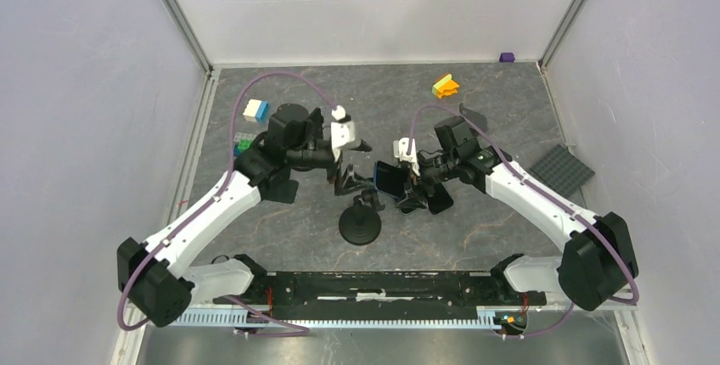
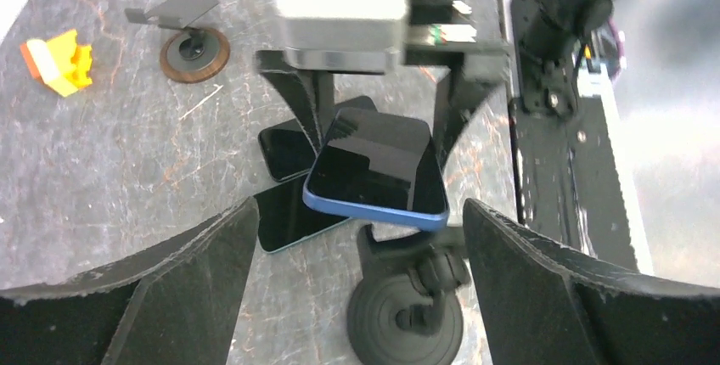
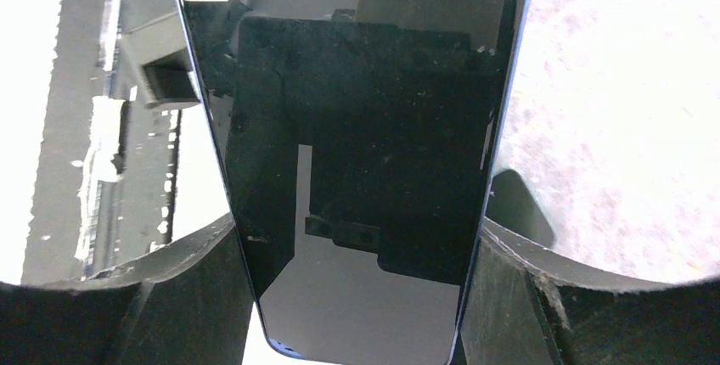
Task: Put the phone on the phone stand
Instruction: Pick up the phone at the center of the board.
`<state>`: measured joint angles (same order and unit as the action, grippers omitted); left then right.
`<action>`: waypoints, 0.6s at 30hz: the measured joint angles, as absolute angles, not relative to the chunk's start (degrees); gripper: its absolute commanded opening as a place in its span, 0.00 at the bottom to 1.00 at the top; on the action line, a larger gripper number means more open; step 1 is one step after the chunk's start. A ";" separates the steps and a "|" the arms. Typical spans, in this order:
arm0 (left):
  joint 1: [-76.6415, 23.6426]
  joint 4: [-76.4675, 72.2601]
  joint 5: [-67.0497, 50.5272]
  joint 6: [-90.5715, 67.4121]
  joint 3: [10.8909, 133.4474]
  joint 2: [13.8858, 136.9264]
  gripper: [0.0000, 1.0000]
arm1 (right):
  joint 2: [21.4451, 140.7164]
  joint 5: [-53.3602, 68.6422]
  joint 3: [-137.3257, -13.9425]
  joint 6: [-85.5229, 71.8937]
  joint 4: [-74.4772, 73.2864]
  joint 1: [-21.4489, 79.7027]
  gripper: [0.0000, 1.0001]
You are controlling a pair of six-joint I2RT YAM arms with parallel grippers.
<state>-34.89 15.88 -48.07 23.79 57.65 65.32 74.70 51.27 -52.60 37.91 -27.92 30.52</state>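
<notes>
My right gripper (image 3: 357,246) is shut on the long sides of the blue-edged phone (image 3: 357,127), dark screen toward its camera. From above, the phone (image 1: 389,178) hangs tilted at mid-table, in the right gripper (image 1: 401,180). The black phone stand (image 1: 360,222), with a round base, stands just in front of and below it. In the left wrist view the phone (image 2: 378,170) hovers over the stand's cradle (image 2: 407,250). My left gripper (image 2: 358,238) is open, its fingers wide on either side of the stand (image 2: 407,318) without touching it.
Two dark phones (image 2: 284,182) lie flat on the table to the right of the stand. A second stand (image 2: 194,47) with a brown base is farther back. Toy bricks: yellow-orange (image 1: 445,86), white-blue (image 1: 255,110), green (image 1: 244,144), purple (image 1: 507,57). A grey baseplate (image 1: 560,170) lies at the right.
</notes>
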 measured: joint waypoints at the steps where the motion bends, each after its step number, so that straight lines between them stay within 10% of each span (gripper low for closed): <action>1: -34.89 15.05 -47.55 21.04 58.48 66.43 0.91 | 74.26 49.41 -52.71 36.95 -27.40 30.52 0.00; 18: -34.35 6.87 -37.01 -23.70 71.02 83.05 0.57 | 71.59 30.52 -57.21 29.85 -23.59 30.52 0.00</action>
<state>-34.35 6.87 -37.01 -23.70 71.02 83.05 71.59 30.52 -57.21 29.85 -23.59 30.52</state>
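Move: Ahead of the open left fingers is the phone, its middle about 7 cm to the right of the left hand, level fore and aft, and some 7 cm lower. The phone stand is almost straight beneath the left hand, perhaps 2 cm back and 19 cm down. A flat phone lies on the table about 8 cm forward, 10 cm right and 26 cm below. From the right hand, the held phone's middle is some 4 cm left and 4 cm up. Still pinching the phone by its side edges, the right hand carries it about 7 cm forward, a little up and right, swinging some 20 degrees clockwise. The left hand travels forward about 8 cm and right about 5 towards the phone's free end, rolling roughly 40 degrees so its fingers straddle the phone's two faces and partly closing them; touch can't be made out. ##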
